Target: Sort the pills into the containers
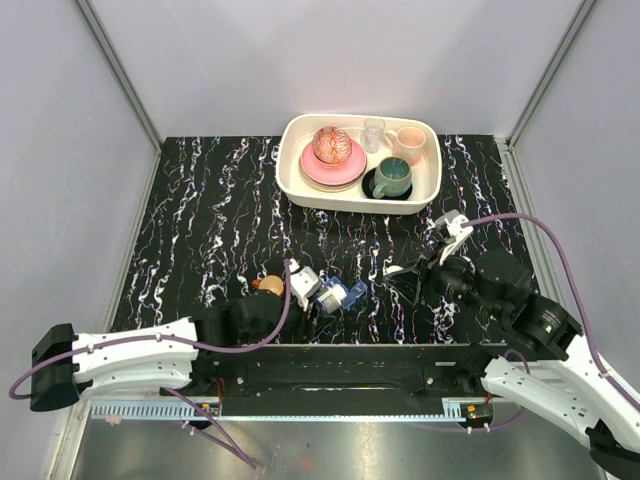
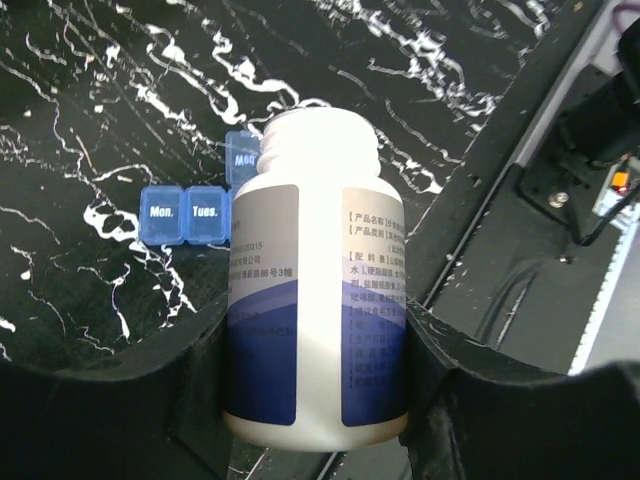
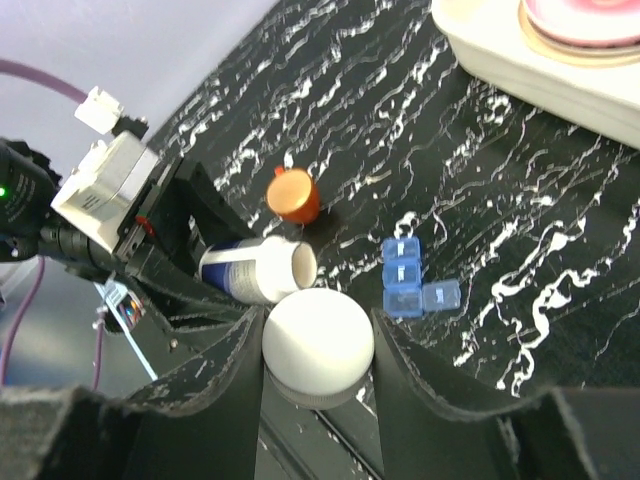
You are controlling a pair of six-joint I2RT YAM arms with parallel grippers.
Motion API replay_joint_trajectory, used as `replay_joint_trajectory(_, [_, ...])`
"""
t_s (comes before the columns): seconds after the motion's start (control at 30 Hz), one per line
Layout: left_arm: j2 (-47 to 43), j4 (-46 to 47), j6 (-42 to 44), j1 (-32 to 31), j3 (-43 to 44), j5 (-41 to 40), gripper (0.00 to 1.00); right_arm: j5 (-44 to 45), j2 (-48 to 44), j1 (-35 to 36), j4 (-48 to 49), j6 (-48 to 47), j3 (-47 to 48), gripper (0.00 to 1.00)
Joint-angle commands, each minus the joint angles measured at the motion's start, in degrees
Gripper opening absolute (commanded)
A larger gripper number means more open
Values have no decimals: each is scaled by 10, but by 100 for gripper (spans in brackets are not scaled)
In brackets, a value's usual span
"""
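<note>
My left gripper (image 2: 315, 345) is shut on a white bottle (image 2: 315, 260) with a blue label. The bottle is uncapped and lies tilted, its mouth toward the blue pill box (image 2: 185, 215). One lid of the pill box (image 3: 405, 278) stands open. The round orange cup (image 3: 293, 195) stands upright just beyond the bottle (image 3: 258, 270). My right gripper (image 3: 318, 335) is shut on the bottle's white cap (image 3: 316, 352), low over the near edge, right of the pill box (image 1: 356, 291). No pills show in any view.
A white tray (image 1: 300, 185) at the back holds pink plates with a patterned bowl, a clear glass, a pink cup (image 1: 408, 140) and a teal mug (image 1: 392, 177). A black metal rail (image 1: 340, 365) runs along the near edge under both arms.
</note>
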Motion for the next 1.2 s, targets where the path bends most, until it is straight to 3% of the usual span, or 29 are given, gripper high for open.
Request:
replay_joint_trajectory(0.0, [39, 28, -7, 10, 4, -20, 0, 9, -11, 3, 10, -14, -19, 0])
replay_joint_trajectory(0.53, [112, 96, -3, 68, -9, 13, 0, 88, -3, 3, 43, 34, -87, 0])
replay_joint_trajectory(0.83, [202, 155, -1, 70, -6, 31, 0, 130, -24, 3, 43, 55, -99, 0])
replay_joint_trajectory(1.17, [278, 131, 6, 70, 34, 32, 0, 141, -29, 3, 33, 50, -101, 0])
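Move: Ahead and to the right of the left hand, which already holds the open bottle, the pillbox lies about 8 cm forward, 6 cm right and 15 cm lower. The orange cup stands some 9 cm ahead and 12 cm left of that hand, 13 cm down; the cap in the right fingers hangs about 4 cm ahead, 16 cm right and 13 cm higher. From the right hand the pillbox is about 7 cm ahead, 13 cm left, 28 cm below. Lowering the bottle towards the pillbox, the left hand sinks about 11 cm and works some 4 cm forward on the way, the last stretch nearly straight down, while the wrist tips the bottle's mouth 15 to 20 degrees further downward; its grip stays. The right hand, still pinching the cap, also comes down about 6 cm, easing slightly forward and right and turning a little clockwise. ##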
